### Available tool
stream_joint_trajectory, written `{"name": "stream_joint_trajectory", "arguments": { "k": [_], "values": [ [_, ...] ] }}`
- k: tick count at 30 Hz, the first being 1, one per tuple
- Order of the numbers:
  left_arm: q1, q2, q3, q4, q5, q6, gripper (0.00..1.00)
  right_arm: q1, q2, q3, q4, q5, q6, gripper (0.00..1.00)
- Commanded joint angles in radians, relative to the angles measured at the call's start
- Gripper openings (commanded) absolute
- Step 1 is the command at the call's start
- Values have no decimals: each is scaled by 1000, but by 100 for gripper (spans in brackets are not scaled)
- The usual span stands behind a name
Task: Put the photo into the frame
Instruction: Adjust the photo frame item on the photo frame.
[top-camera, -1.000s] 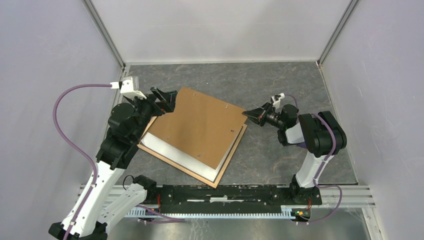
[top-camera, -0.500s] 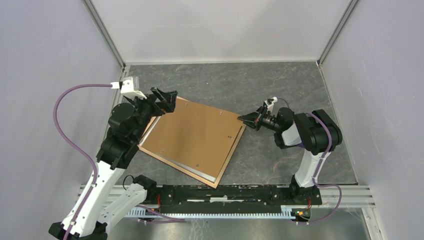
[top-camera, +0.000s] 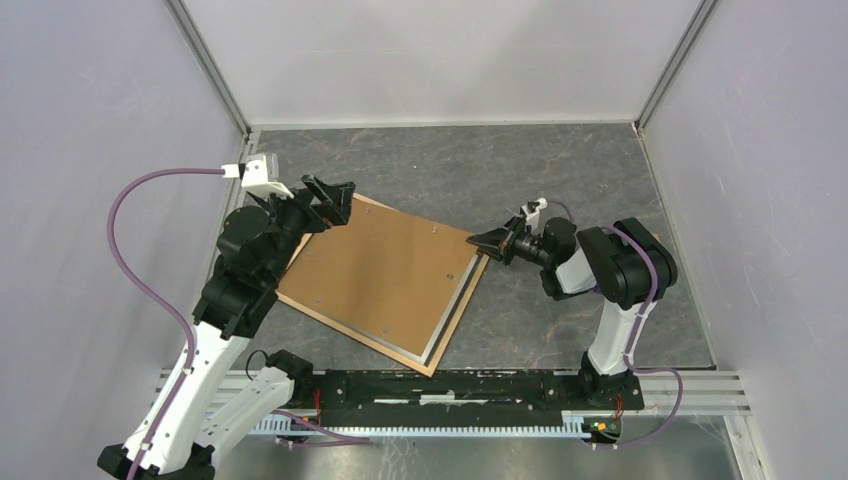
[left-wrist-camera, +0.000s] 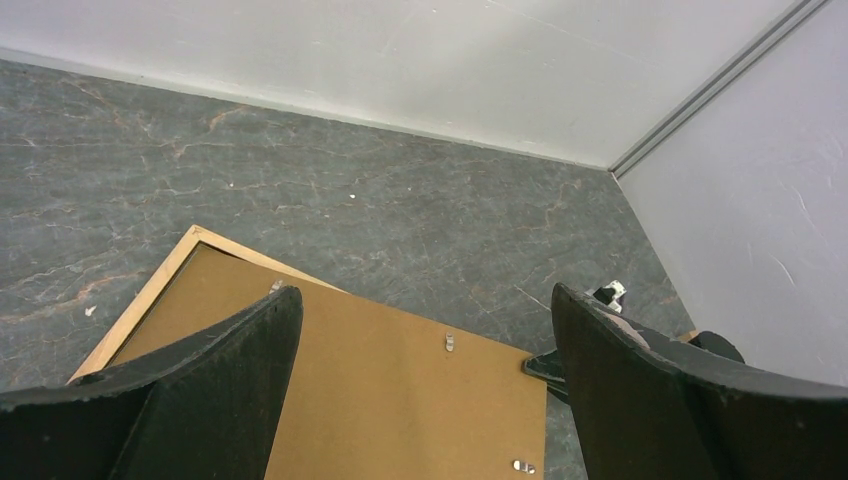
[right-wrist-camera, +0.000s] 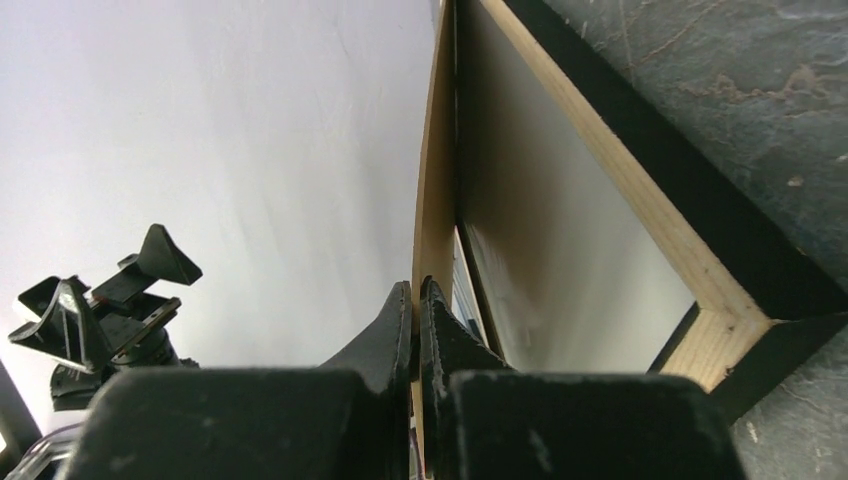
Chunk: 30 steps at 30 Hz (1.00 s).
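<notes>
The frame lies back side up on the table, with tan rails and a black outer edge. Inside it lies the photo, white back up, seen mainly in the right wrist view under the raised board edge. A brown backing board covers nearly all of the frame. My right gripper is shut on the board's right corner, holding that edge slightly above the frame. My left gripper hangs open above the board's far left corner, with nothing between its fingers.
Small metal clips sit on the backing board. White walls enclose the grey stone-patterned table at the back and sides. The arm bases' rail runs along the near edge.
The backing board has shifted further over the frame, hiding more of the white surface. My right gripper moved left and down with it. The left arm stayed still.
</notes>
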<state>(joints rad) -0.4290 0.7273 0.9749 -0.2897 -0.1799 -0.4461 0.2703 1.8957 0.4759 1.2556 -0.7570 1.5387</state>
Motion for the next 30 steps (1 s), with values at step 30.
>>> {"name": "stream_joint_trajectory", "arguments": {
  "k": [30],
  "values": [
    [-4,-17,2,35,20,-8,100,26,-159,223,-820,186,-697,26]
  ]
}}
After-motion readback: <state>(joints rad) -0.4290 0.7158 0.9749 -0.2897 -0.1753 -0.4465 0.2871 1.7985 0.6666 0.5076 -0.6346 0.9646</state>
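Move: The right hand already pinches the brown backboard by its far right corner; the photo frame's far right corner, where that board corner is to go, lies about 3 cm to the right, 2 cm back and some 8 cm below. The backboard's middle is roughly 17 cm to the left, 6 cm back and 6 cm lower. From the idle left hand, that frame corner lies about 28 cm to the right, roughly level with it in reach, and 34 cm below. The right hand lowers the held backboard corner about 6 cm towards the frame's far right corner, drifting some 2 cm forward on the way before easing part of that back and slightly to the right. As it sinks, the wrist tips the left-pointing fingers down by roughly 25 degrees, and from about halfway they part to about a quarter open, loosening the pinch with the board's corner still between the tips. ##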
